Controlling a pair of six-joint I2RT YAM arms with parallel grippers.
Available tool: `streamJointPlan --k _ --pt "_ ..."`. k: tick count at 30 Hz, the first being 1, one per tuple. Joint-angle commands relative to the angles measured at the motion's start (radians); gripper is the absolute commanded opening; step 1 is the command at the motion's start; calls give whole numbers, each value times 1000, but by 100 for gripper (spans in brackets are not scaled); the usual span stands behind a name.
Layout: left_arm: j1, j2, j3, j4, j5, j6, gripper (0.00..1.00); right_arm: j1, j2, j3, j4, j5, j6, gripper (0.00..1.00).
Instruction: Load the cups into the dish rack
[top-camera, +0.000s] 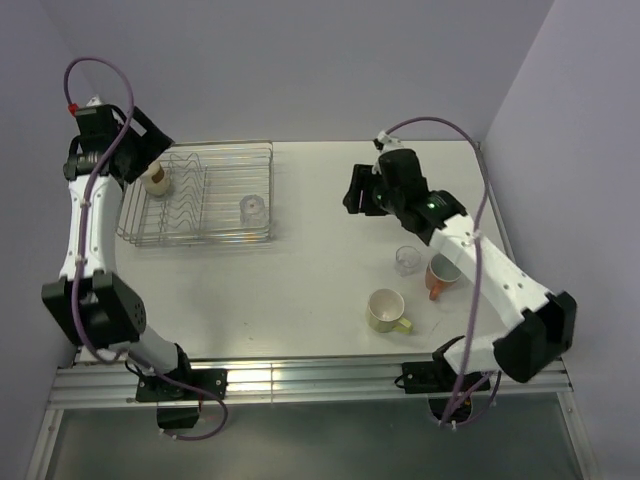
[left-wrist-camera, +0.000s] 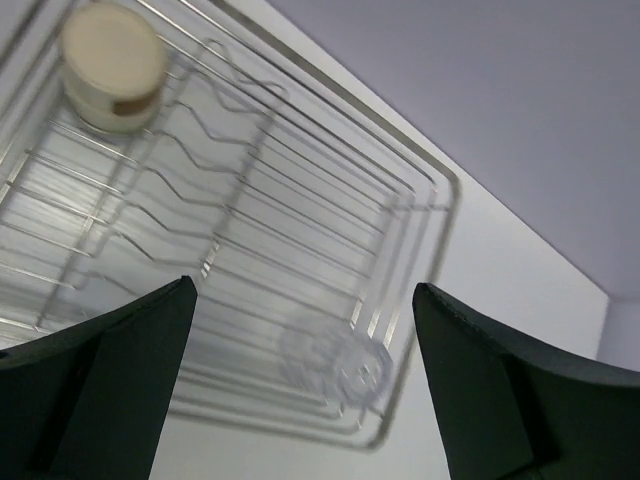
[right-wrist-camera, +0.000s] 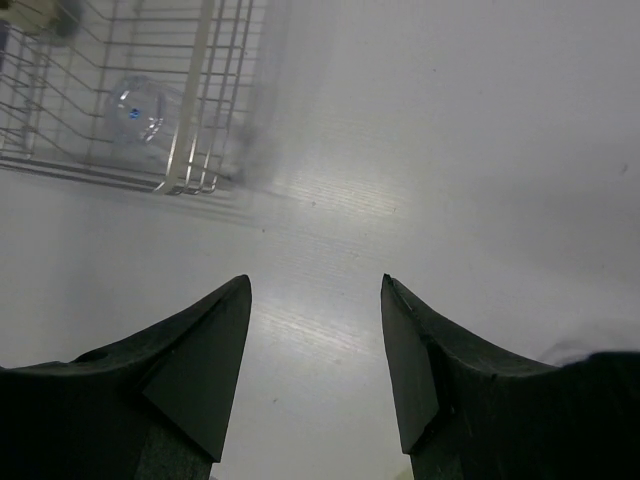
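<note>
The silver wire dish rack (top-camera: 200, 225) stands at the back left. In it an upturned cream cup (top-camera: 155, 178) sits near the left end and a clear glass (top-camera: 254, 210) near the right end. My left gripper (top-camera: 153, 148) hovers open over the rack's left end; its wrist view shows the cup's pale base (left-wrist-camera: 112, 65) and the glass (left-wrist-camera: 335, 362) below the empty left gripper (left-wrist-camera: 303, 287). My right gripper (top-camera: 357, 190) is open and empty over bare table; the right gripper (right-wrist-camera: 315, 280) faces the rack (right-wrist-camera: 205, 90). On the table stand a clear glass (top-camera: 407, 260), an orange mug (top-camera: 440, 276) and a yellow-green mug (top-camera: 386, 310).
Purple walls close in the table at the back and on both sides. The right arm's forearm (top-camera: 470, 250) passes just beside the glass and the orange mug. The table's front rail (top-camera: 300, 380) runs along the near edge.
</note>
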Motion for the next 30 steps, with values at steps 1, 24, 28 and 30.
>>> streamJointPlan --k 1,24,28,30 --pt "-89 -231 -99 41 26 22 97 42 -186 -16 -98 141 -8 62" --pt "-450 -638 -450 84 21 16 95 400 -361 -374 -327 352 271 59" --pt "-452 -650 -483 90 32 14 95 424 -350 -404 -333 349 296 59" --pt "-453 -655 -493 93 41 13 95 444 -346 -424 -335 350 306 58"
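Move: The green mug is the right gripper's goal: about 17 cm back, 7 cm to its right and 20 cm below. From the right gripper, the small clear glass is some 4 cm back and 12 cm right, and the orange mug 8 cm back and 20 cm right. For the left gripper, just clear of the rack, the green mug is about 28 cm back and 50 cm right; the cup just racked is 6 cm ahead and 7 cm left. Bring the right gripper back about 17 cm towards the green mug, first lifting some 6 cm, then sinking to finish 10 cm lower, fingers part-open and tipping further down. Meanwhile withdraw the empty left gripper about 16 cm back and 17 cm right, away from the racked cup, arching up and turning about 25 degrees clockwise, fingers still wide. ##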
